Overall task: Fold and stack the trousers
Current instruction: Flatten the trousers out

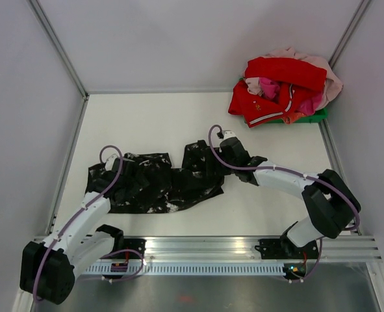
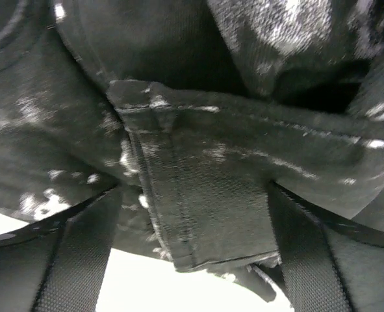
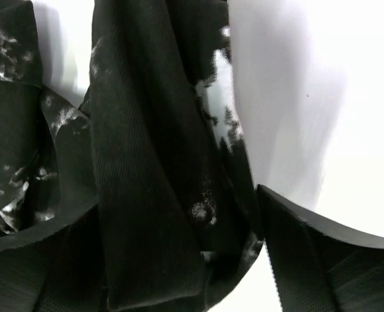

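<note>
The black, white-splattered trousers (image 1: 159, 185) lie crumpled across the middle of the white table, stretched left to right. My left gripper (image 1: 117, 170) is down on their left end. In the left wrist view a hemmed flap of the trousers (image 2: 198, 149) lies between its wide-apart fingers (image 2: 75, 260), and the left gripper (image 2: 195, 224) is open. My right gripper (image 1: 212, 153) is on the right end. There a thick fold of the trousers (image 3: 140, 162) runs between its spread fingers (image 3: 308, 253), and the right gripper (image 3: 179, 237) is open around the cloth.
A heap of red and pink clothes (image 1: 286, 88) sits on a green tray (image 1: 312, 117) at the back right corner. White walls with metal posts close in the table on three sides. An aluminium rail (image 1: 243, 247) runs along the near edge.
</note>
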### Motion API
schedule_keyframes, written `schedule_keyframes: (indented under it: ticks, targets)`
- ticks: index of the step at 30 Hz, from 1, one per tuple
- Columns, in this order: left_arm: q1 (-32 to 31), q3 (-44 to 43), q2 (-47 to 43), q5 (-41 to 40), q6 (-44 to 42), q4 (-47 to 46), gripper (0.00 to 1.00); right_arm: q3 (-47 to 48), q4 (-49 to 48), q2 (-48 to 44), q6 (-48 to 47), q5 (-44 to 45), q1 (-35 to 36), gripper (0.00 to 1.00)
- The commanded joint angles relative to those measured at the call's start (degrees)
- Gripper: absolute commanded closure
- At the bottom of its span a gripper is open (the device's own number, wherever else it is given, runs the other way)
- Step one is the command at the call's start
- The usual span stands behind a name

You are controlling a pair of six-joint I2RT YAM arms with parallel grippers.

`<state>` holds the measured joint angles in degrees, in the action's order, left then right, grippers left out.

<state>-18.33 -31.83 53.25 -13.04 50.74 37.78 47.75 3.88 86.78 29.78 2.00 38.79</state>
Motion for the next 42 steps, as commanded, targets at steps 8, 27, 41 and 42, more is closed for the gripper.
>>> schedule_keyframes:
  ticks: [8, 27, 41, 42]
  targets:
    - [0.4, -1.5, 1.8, 3.6, 1.9, -14.0, 0.94, 6.0, 0.2, 3.0, -0.2, 7.8, 0.1, 0.73]
    - [1.0, -58.1, 6.3, -21.7, -9.0, 11.7, 0.98, 5.8, 28.1, -26.7, -2.4, 26.0, -7.6, 1.0]
    - [-1.5, -86.0, 25.5, 10.6, -20.9, 3.0, 0.98, -11.0, 7.5, -30.3, 7.5, -6.3, -1.4, 1.0]
    - [-4.4, -87.5, 27.4, 9.7, -21.0, 2.3, 0.98, -10.6, 4.3, -29.5, 7.7, -7.0, -1.1, 1.0]
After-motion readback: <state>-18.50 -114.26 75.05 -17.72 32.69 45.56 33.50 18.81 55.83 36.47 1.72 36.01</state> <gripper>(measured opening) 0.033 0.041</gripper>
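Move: A hemmed flap of the crumpled trousers lies almost between the left fingers, about 2 cm ahead, 2 cm right and 1 cm down; the trousers' far corner is roughly 8 cm ahead and 9 cm right of that hand. For the right hand, an upright ridge of the trousers sits some 2 cm ahead and 1 cm below, in line with it. The trousers' near corner is about 11 cm back, and the clothes pile some 24 cm ahead, 26 cm right and 5 cm up. The trousers are pinched at both ends as the open fingers of each hand creep forward a little and shut. The left hand then hoists its flap steeply, over 40 cm up and about 12 cm forward, its fingers tipping upward some 50 degrees; the right drags its ridge rightward in a rising arc, then comes back and down low over the table, still gripping. ##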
